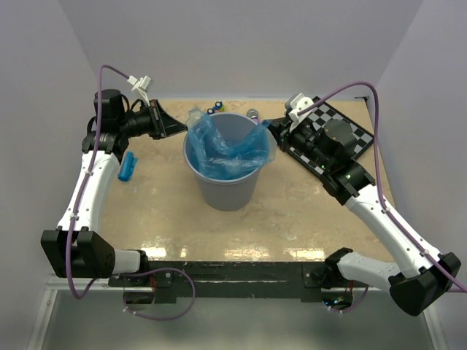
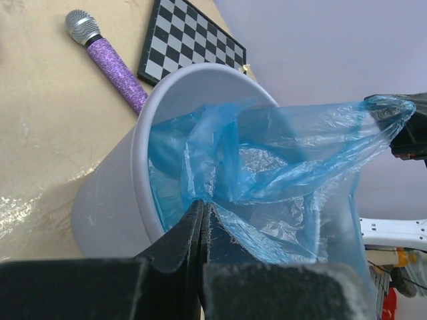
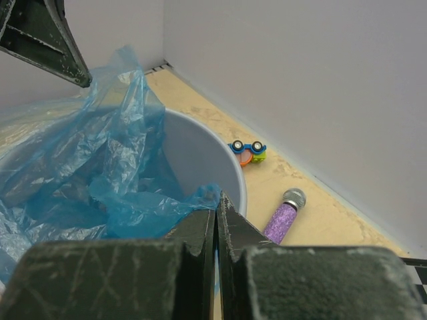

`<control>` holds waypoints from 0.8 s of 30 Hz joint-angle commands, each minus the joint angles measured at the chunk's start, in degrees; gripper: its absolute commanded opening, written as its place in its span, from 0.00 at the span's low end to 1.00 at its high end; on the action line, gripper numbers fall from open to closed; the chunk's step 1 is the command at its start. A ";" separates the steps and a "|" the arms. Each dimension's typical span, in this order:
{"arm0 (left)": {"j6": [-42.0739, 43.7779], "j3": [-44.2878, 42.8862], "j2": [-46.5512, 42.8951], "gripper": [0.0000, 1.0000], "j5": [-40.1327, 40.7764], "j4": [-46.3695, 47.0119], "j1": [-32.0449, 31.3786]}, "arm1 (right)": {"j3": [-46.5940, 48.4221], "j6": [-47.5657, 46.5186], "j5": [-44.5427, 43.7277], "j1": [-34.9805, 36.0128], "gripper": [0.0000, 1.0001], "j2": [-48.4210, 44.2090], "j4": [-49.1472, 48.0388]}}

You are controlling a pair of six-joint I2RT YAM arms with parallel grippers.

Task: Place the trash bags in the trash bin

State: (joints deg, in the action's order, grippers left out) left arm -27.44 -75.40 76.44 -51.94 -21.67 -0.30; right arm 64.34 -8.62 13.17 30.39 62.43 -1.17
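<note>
The grey trash bin (image 1: 228,191) stands mid-table with a wide sheet of blue trash bag (image 1: 226,149) spread across its mouth and sagging inside. My left gripper (image 1: 182,132) is at the bin's left rim. In the left wrist view it (image 2: 202,203) is shut, with the bag's film (image 2: 267,167) pinched at its tips. At the right rim, my right gripper (image 1: 268,126) is also shut, and a fold of the bag (image 3: 147,207) is caught at its tips (image 3: 217,199). A second trash bag, a short blue roll (image 1: 128,165), lies on the table left of the bin.
A purple glittery microphone (image 3: 283,217) lies behind the bin near the back wall. A small toy car (image 3: 248,151) sits beside it. A checkerboard (image 2: 190,43) lies at the back right, partly under my right arm. White walls close in the back and sides.
</note>
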 commanded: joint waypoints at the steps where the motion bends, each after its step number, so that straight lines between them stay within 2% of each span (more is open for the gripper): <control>1: 0.80 0.25 -2.35 0.00 -4.48 1.81 1.77 | 0.44 -0.08 -0.60 -0.25 0.00 -1.35 -1.65; 4: 2.04 -0.28 -4.37 0.00 -7.46 0.84 4.24 | 0.44 -0.17 -2.09 -0.60 0.00 -1.88 -0.68; 7: 3.18 -1.24 -5.43 0.00 -18.68 -1.79 8.46 | 0.61 0.45 -3.50 -1.47 0.00 -2.75 0.46; 11: 10.80 -1.95 -5.17 0.00 -28.38 -15.46 12.07 | 0.79 0.62 -2.63 -1.74 0.00 -3.72 3.01; 15: 30.73 -2.48 -5.34 0.00 -25.50 -36.38 12.69 | 0.35 0.54 -1.04 -1.83 0.00 -4.34 5.03; 18: 43.06 -2.04 -6.22 0.00 -22.42 -46.24 12.69 | -0.61 0.01 -0.34 -1.83 0.00 -5.30 7.40; 22: 52.02 -0.37 -7.27 0.00 -18.20 -50.47 12.69 | -2.46 -0.60 2.29 -1.83 0.00 -7.50 10.39; 24: 50.57 2.17 -8.24 0.00 -17.75 -48.31 12.95 | -3.60 -1.22 3.26 -1.83 0.00 -8.73 11.62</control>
State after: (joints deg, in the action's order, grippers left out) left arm 13.26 -75.66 70.87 -71.35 -64.51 11.99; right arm 62.17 -8.78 13.21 28.75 56.49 7.11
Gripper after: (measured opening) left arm 0.012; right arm 0.006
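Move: The trash bin stands between the hands, its mouth just below them. From the left gripper, already pinching the bag's left edge, its middle is about 12 cm right and 3 cm back, some 17 cm down. From the right gripper, holding the other edge, it is roughly 11 cm left, level fore-and-aft, 22 cm down. The microphone lies about 22 cm straight ahead of the right gripper, the checkered board equally far out but 21 cm right, both some 35 cm down. Bring the left gripper, fingers kept shut on the bag's edge, about 10 cm back and a little left, past the bin's left rim. Rise some 3 cm at first, then sink lower than the start, turning the hand about 15 degrees clockwise. Keep the right pinch, easing that hand a couple of centimetres right, then back and down. ##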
